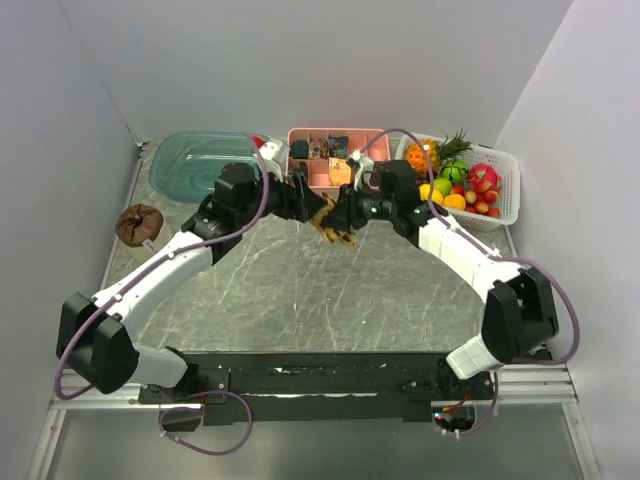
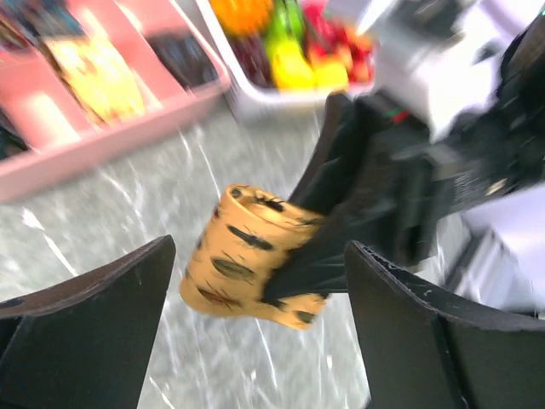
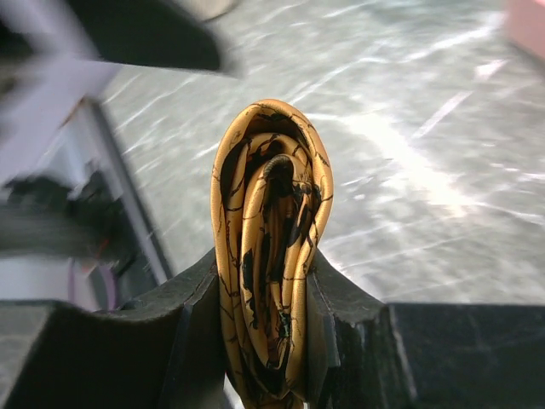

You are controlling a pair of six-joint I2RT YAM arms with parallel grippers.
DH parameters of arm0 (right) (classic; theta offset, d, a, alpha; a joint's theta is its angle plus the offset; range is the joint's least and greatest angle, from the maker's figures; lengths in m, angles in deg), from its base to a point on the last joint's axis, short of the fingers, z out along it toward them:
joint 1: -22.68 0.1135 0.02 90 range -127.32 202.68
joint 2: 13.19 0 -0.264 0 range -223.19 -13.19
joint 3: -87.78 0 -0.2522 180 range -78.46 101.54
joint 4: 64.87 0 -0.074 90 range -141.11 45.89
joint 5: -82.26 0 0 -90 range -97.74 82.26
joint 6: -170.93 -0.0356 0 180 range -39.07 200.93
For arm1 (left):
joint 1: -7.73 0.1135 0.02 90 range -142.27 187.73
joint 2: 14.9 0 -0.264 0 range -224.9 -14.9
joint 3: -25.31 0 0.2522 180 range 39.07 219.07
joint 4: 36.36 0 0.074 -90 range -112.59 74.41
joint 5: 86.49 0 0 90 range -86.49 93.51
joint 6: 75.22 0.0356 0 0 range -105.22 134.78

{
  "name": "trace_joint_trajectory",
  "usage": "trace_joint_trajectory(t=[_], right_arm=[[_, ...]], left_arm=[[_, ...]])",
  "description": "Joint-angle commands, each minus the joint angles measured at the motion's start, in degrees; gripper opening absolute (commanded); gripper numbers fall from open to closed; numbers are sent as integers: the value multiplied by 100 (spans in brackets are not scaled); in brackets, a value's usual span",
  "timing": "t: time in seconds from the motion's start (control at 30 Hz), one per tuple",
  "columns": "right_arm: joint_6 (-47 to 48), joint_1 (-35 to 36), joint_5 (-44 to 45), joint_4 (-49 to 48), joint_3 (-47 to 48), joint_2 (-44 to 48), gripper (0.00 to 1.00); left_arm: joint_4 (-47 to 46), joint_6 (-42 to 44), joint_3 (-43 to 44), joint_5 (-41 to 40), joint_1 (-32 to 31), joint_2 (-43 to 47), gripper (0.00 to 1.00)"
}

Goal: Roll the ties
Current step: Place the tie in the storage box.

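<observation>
The golden-yellow tie with dark pattern is rolled into a tight coil point(image 3: 271, 247). My right gripper point(image 3: 266, 324) is shut on it, squeezing the coil flat between both fingers and holding it above the table. In the top view the rolled tie point(image 1: 333, 223) hangs between the two grippers at the table's middle back. My left gripper point(image 2: 255, 341) is open, its fingers wide apart just in front of the roll point(image 2: 247, 256), not touching it. In the top view the left gripper point(image 1: 303, 203) is just left of the roll and the right gripper point(image 1: 348, 212) just right of it.
A pink compartment tray point(image 1: 300, 135) with small fabric bundles stands behind the grippers. A white basket point(image 1: 508, 190) of toy fruit is at the back right. A blue-green plastic tub point(image 1: 190, 165) sits at the back left, a brown rolled bundle point(image 1: 138, 224) on the left edge.
</observation>
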Motion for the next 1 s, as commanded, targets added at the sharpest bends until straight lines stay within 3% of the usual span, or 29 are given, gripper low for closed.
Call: trace_joint_trajectory(t=[0.0, 0.13, 0.63, 0.97], right_arm=[[-198, -14, 1394, 136, 815, -374, 0], [-357, -180, 1870, 154, 1379, -761, 0], [-831, -638, 3873, 57, 3427, -2510, 0], [-1236, -796, 4296, -92, 4078, -3398, 0]], left_arm=[[-355, -369, -51, -874, 203, 383, 86], [-425, -440, -465, -1341, 283, 691, 86], [-373, -317, -896, -1244, 502, 621, 87], [-320, -176, -879, -1218, 511, 445, 87]])
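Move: The right hand still holds the rolled tie; from it the middle of the storage box lies about 27 cm ahead, 1 cm right and 17 cm below, its empty back-right compartments some 31 cm ahead and 9 cm right. The fruit basket is roughly 24 cm ahead and 34 cm right, the glass dish 27 cm ahead and 34 cm left. From the open left hand the box lies about 26 cm ahead, 8 cm right, 23 cm below. Right hand carries the tie 25 cm forward and rightward over the storage box, turning clockwise; left withdraws leftward. ##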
